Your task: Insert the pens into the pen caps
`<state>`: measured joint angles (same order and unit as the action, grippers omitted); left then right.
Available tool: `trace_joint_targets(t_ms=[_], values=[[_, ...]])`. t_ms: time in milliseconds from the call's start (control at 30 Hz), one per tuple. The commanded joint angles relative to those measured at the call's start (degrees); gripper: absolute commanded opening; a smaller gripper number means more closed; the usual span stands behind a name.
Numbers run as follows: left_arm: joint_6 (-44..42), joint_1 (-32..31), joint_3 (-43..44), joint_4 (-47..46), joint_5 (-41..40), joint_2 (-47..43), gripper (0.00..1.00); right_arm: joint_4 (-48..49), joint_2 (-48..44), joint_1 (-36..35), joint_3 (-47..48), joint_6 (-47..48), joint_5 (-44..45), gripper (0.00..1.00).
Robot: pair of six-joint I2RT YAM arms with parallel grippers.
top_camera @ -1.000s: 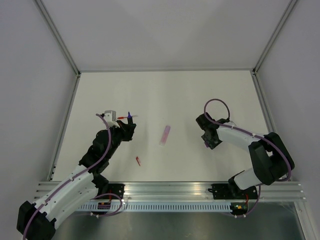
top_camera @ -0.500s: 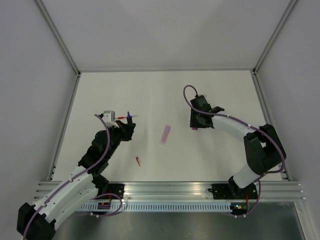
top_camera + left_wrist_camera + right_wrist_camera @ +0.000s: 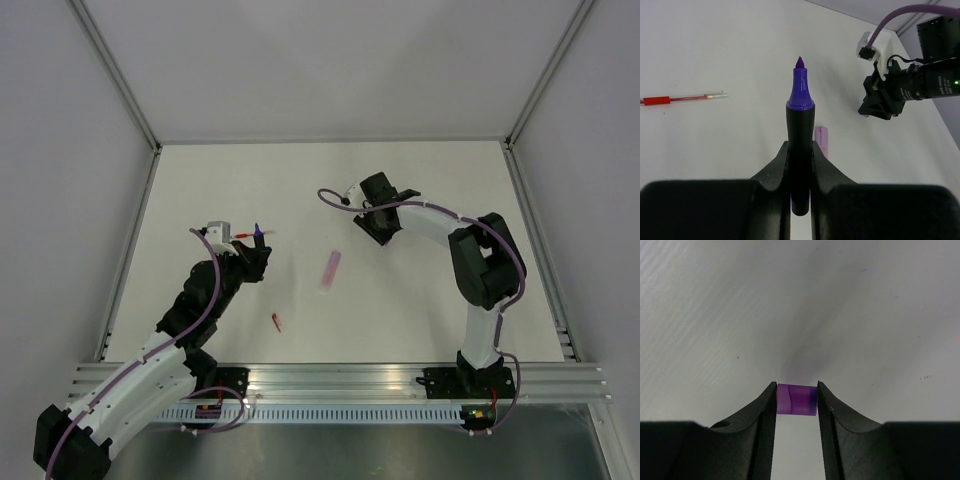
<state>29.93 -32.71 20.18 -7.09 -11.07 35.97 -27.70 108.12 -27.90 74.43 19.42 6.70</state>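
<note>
My left gripper (image 3: 800, 150) is shut on a thick dark marker (image 3: 800, 130), whose purple tip (image 3: 800, 87) points away from the wrist; from above this gripper (image 3: 255, 246) sits at the table's left. A thin red pen (image 3: 685, 98) lies just left of it. My right gripper (image 3: 797, 388) is shut on a stubby purple pen cap (image 3: 797, 400), clamped end to end above the table. From above that gripper (image 3: 374, 230) hangs right of centre. A tiny red cap (image 3: 276, 321) lies near the front.
A short pale pink piece (image 3: 330, 268) lies on the white table (image 3: 440, 300) between the two grippers, also seen past the marker (image 3: 821, 140). Grey walls and metal rails (image 3: 130, 250) bound the table on three sides.
The right arm has swung left and farther from its base, carrying the purple cap toward the table's centre. The left arm and its marker have not moved.
</note>
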Motion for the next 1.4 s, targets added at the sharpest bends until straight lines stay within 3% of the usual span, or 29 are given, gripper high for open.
trace_joint_targets(t_ms=[0,100,233,333,500,600,667,733,767,833,867,967,1067,1167,1367], values=[[0.2,0.0,2.0,-0.4,-1.1,-0.3,0.02,-6.7,3.7,0.0,6.1,13.1,-4.9,0.39],[0.3,0.0,2.3,-0.6,-0.8,-0.1,0.02,-8.9,4.7,0.0,7.8,15.6,-6.4,0.41],[0.5,0.0,2.2,-0.5,-0.7,0.1,0.02,-7.7,2.0,-0.3,2.8,18.6,-8.2,0.47],[0.5,0.0,2.2,-0.1,-1.1,-0.2,0.02,-6.3,0.3,-0.4,1.1,18.1,-7.1,0.55],[0.7,0.0,2.1,0.1,-1.5,-0.6,0.02,-4.1,-3.5,-0.6,1.4,13.6,-5.3,0.59],[0.7,0.0,2.0,-0.1,-1.1,-0.5,0.02,-1.4,-5.9,-0.7,3.1,5.0,-3.5,0.61],[0.7,0.0,2.0,-0.4,-0.5,-0.2,0.02,-0.9,-6.1,-0.7,5.0,-5.5,-2.5,0.62],[0.6,0.0,1.6,-1.6,1.6,0.0,0.02,-3.6,-3.4,-0.6,11.8,-13.8,0.8,0.62],[0.0,0.0,1.4,-2.2,3.4,0.1,0.02,-8.3,-1.7,-0.6,14.7,-24.0,3.5,0.62],[-0.7,0.0,1.3,-3.6,5.3,0.4,0.02,-18.5,4.5,-0.6,24.5,-32.2,8.8,0.62],[-1.6,0.0,1.5,-3.9,7.2,0.6,0.02,-21.7,6.0,-0.5,26.1,-42.9,11.3,0.62],[-2.6,0.0,2.3,-4.6,10.8,2.6,0.02,-27.3,7.3,-0.3,26.8,-60.1,13.0,0.64],[-3.7,0.0,3.4,-6.3,18.9,5.9,0.02,-24.8,4.7,-0.4,21.6,-70.6,8.7,0.65],[-4.8,-0.2,5.2,-8.3,27.1,10.9,0.02,-27.7,4.6,-0.3,21.9,-76.6,12.2,0.65],[-6.4,-2.2,8.0,-10.3,34.4,17.9,0.02,-29.1,5.8,-0.3,18.9,-83.6,13.4,0.65]])
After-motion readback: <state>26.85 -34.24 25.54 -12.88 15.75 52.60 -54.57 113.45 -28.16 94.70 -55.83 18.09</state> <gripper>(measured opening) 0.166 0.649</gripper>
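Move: The right hand holds the small purple cap low; the bare table spot for it lies about 2 cm back, level sideways and 4 cm below. The pink marker lies some 9 cm back and 12 cm left, 4 cm lower. From the left hand, with the black pen, the cap is about 13 cm ahead, 25 cm right and 14 cm down; the pink marker is 4 cm ahead, 13 cm right, and the red pen 13 cm ahead, 5 cm left, both 18 cm below. Right hand lowers and frees the cap, rises, turning about 70 degrees clockwise; left swings pen 8 cm right. ##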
